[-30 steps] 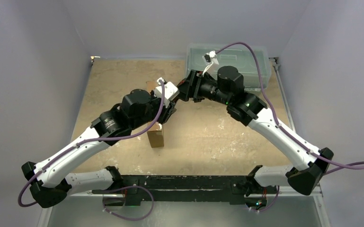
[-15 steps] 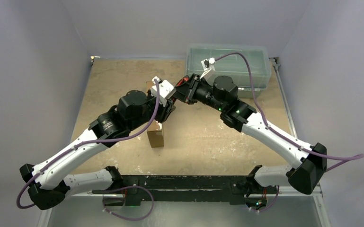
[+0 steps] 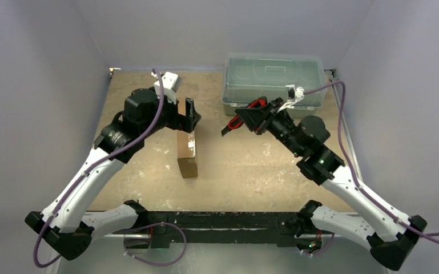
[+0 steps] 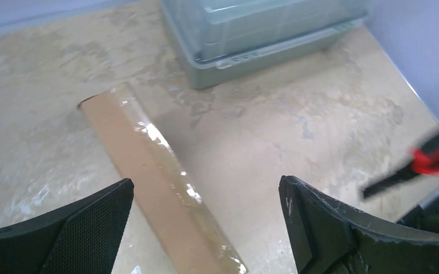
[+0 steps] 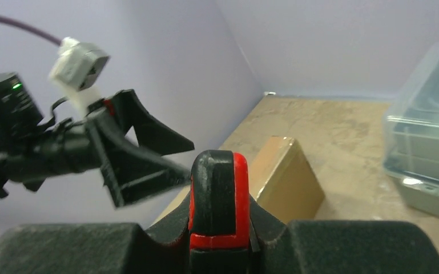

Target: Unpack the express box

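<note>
The express box (image 3: 187, 153) is a brown cardboard mailer standing on its long edge in the middle of the table, its taped upper edge (image 4: 154, 188) shiny. My left gripper (image 3: 189, 118) hovers over the box's far end, open, with nothing between its fingers (image 4: 85, 228). My right gripper (image 3: 257, 117) is to the right of the box, near the bin's front. It is shut on a red and black hand tool (image 5: 220, 188), which sticks out to the left (image 3: 235, 121). In the right wrist view the box (image 5: 288, 177) lies beyond the tool.
A translucent grey-green lidded plastic bin (image 3: 274, 80) stands at the back right, also in the left wrist view (image 4: 257, 34). Purple walls close in the tan table (image 3: 148, 85) on three sides. The arm bases sit along the near edge.
The two grippers were together above the box. The left gripper has opened and drawn back to the left. The right arm has swung right with the red and black tool in its grip.
</note>
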You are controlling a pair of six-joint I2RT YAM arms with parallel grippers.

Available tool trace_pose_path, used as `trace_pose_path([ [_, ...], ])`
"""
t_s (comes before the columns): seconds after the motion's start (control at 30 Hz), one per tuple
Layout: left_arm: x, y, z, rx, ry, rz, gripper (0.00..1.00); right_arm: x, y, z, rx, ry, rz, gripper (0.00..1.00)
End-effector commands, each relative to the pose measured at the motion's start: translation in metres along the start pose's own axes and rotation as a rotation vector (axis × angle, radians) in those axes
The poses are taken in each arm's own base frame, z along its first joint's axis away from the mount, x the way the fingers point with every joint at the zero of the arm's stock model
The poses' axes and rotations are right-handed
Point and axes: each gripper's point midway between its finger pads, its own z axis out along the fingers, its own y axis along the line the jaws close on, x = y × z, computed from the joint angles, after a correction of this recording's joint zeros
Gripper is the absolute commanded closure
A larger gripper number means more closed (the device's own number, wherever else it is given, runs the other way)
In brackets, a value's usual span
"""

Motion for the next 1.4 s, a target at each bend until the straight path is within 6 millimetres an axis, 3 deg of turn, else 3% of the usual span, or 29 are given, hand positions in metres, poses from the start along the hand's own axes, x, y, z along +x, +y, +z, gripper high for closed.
trace_pose_path([
  [0.0, 0.017, 0.041, 0.01, -0.144, 0.117, -0.181, 0.01, 0.006, -0.023, -0.027, 0.096, 0.035, -0.138, 1.0],
  [0.1, 0.029, 0.075, 0.023, -0.269, 0.146, -0.279, 0.01, 0.009, -0.022, -0.043, 0.078, 0.042, -0.162, 1.0],
  [0.2, 0.03, 0.09, 0.036, -0.333, 0.115, -0.331, 0.01, 0.016, -0.025, -0.051, 0.083, 0.069, -0.169, 1.0],
  [0.37, 0.046, 0.1, 0.071, -0.351, 0.156, -0.343, 0.01, 0.037, -0.026, -0.049, 0.038, 0.134, -0.191, 1.0],
  [0.67, 0.067, 0.112, 0.113, -0.353, 0.174, -0.307, 0.01, 0.051, 0.01, -0.048, -0.201, 0.128, -0.169, 1.0],
  [0.9, 0.085, 0.129, 0.124, -0.407, 0.237, -0.213, 0.25, 0.053, 0.019, -0.034, -0.245, 0.118, -0.19, 1.0],
  [1.0, 0.089, 0.131, 0.123, -0.403, 0.246, -0.175, 0.31, 0.051, 0.034, -0.024, -0.29, 0.072, -0.25, 1.0],
  [1.17, 0.095, 0.121, 0.12, -0.33, 0.276, -0.134, 0.33, 0.049, 0.09, -0.013, -0.473, -0.042, -0.412, 1.0],
  [1.27, 0.099, 0.118, 0.118, -0.307, 0.276, -0.129, 0.33, 0.045, 0.115, 0.005, -0.539, -0.075, -0.45, 1.0],
  [1.37, 0.105, 0.119, 0.116, -0.314, 0.289, -0.126, 0.34, 0.056, 0.134, 0.026, -0.55, -0.09, -0.472, 1.0],
])
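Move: Ahead of the open left hand by about 7 cm, some 3 cm to its left and 19 cm below, lies the middle of the express box, standing on its narrow side with its length running forward. The lidded bin is roughly 27 cm ahead and 30 cm right of that hand, 19 cm down. For the right hand, which already holds the red cutter, the box middle is about 17 cm left, 8 cm ahead and 26 cm below. Sinking about 15 cm and reaching 12 cm forward, with an early swing left, the left hand turns some 20 degrees counter-clockwise and tips down over the box's far half, then closes to pinch its two sides, easing back a few degrees clockwise. The right hand keeps the cutter, first drawing back and down, then swinging left towards the box's near part while its fingers tip up. ##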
